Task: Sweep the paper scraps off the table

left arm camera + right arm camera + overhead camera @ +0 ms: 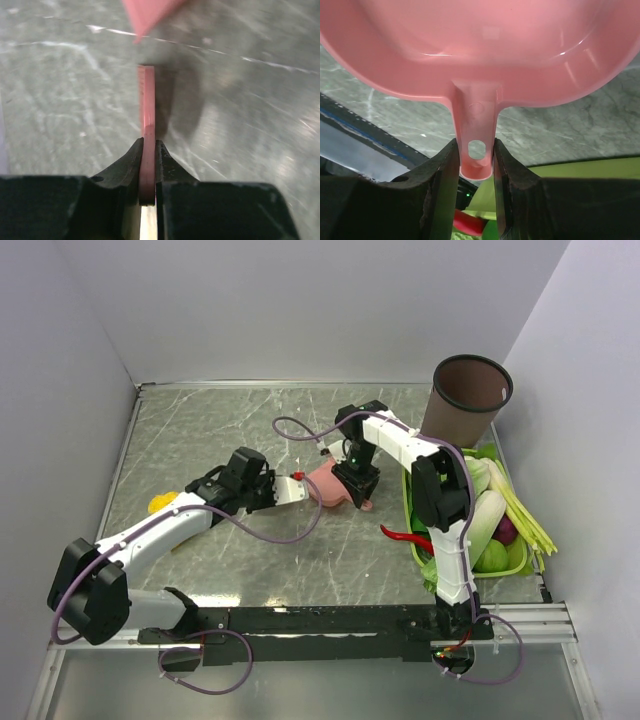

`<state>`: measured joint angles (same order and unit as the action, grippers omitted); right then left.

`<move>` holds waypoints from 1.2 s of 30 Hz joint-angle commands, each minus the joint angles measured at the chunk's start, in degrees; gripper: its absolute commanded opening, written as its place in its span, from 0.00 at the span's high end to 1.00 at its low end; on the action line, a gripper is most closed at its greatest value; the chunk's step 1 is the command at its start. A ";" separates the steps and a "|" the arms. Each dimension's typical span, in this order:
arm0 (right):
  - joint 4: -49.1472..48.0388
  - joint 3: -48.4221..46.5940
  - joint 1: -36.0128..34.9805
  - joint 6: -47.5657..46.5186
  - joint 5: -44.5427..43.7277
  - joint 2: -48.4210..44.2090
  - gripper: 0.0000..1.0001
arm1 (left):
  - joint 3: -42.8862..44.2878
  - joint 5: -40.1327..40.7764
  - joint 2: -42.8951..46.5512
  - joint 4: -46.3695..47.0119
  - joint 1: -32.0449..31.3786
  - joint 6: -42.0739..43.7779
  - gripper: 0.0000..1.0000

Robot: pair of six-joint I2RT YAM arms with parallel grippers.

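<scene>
No paper scraps show in any view. On the grey-green veined table (200, 430), my right gripper (357, 483) is shut on the handle (476, 150) of a pink dustpan (325, 485). The dustpan's bowl (480, 45) fills the top of the right wrist view. My left gripper (278, 490) sits just left of the dustpan and is shut on a thin pink handle (146, 110), seen edge-on between its jaws (148, 142). A whitish piece (293, 488) reaches from that gripper toward the dustpan, whose pink corner (150, 12) shows ahead of it.
A tall brown cup (470, 395) stands at the back right. A green basket (412, 540) of vegetables lies along the right edge, with a red chili (405, 537) at its left side. A yellow object (160, 503) lies beside the left arm. A metal rail (520, 615) runs along the near edge.
</scene>
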<state>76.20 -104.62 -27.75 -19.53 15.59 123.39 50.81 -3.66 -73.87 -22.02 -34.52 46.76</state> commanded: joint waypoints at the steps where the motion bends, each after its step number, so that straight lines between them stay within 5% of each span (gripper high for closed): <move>1: -0.27 -0.06 0.06 -1.56 -1.88 0.71 1.00 | 2.28 -9.96 -1.27 -10.58 -0.89 1.24 0.82; 13: -0.79 1.17 -0.03 -4.11 -1.62 -4.20 0.45 | 10.62 -14.97 -5.15 -18.40 -0.98 -6.41 0.59; 15: -3.76 1.25 0.41 -3.76 0.74 -6.83 0.37 | 11.86 -14.54 -4.28 -18.59 -0.98 -8.34 0.37; 16: -5.70 2.13 0.76 -3.41 3.10 -11.03 0.11 | 12.21 -14.10 -3.83 -18.15 -0.81 -10.96 0.28; 17: -7.54 3.09 1.03 -2.80 3.82 -13.16 0.00 | 13.17 -14.44 -2.96 -18.15 -0.72 -11.60 0.04; 21: -14.14 3.90 2.87 1.05 4.98 -20.73 0.00 | 16.33 -13.83 -1.46 -18.23 0.94 -15.20 0.04; 26: -19.16 -1.81 3.49 12.84 -10.29 -24.59 0.00 | 18.54 -12.87 0.82 -17.18 6.30 -19.77 0.04; 36: -23.55 -12.62 7.88 12.49 -15.51 -30.31 0.00 | 22.58 -2.51 5.66 -7.43 21.49 -36.01 0.03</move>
<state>57.34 -111.13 -22.76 -9.37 3.49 96.55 69.52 -12.88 -71.09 -36.40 -19.09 20.91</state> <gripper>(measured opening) 0.998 0.965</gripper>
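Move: On bare table about 4 cm back, 3 cm right and 9 cm below the left hand, which already grips the brush by its handle, is the brush's resting spot; the dustpan is some 15 cm right and 2 cm ahead of this hand, the napa cabbage 15 cm left and 5 cm back. The right hand already holds the dustpan's handle, the pan's middle roughly 4 cm ahead, 5 cm left and just below; the red chili is 10 cm right and 8 cm back. Drawing the left hand back about 5 cm and a little right, with its fingers tipping steeper, brings the brush to its spot; the fingers gradually open wide and let go, then the hand climbs some 11 cm, going forward and left and turning counter-clockwise. The right hand eases the dustpan barely lower, spreads its fingers off the handle, then rises about 23 cm and forward 9, fingers swinging forward. ##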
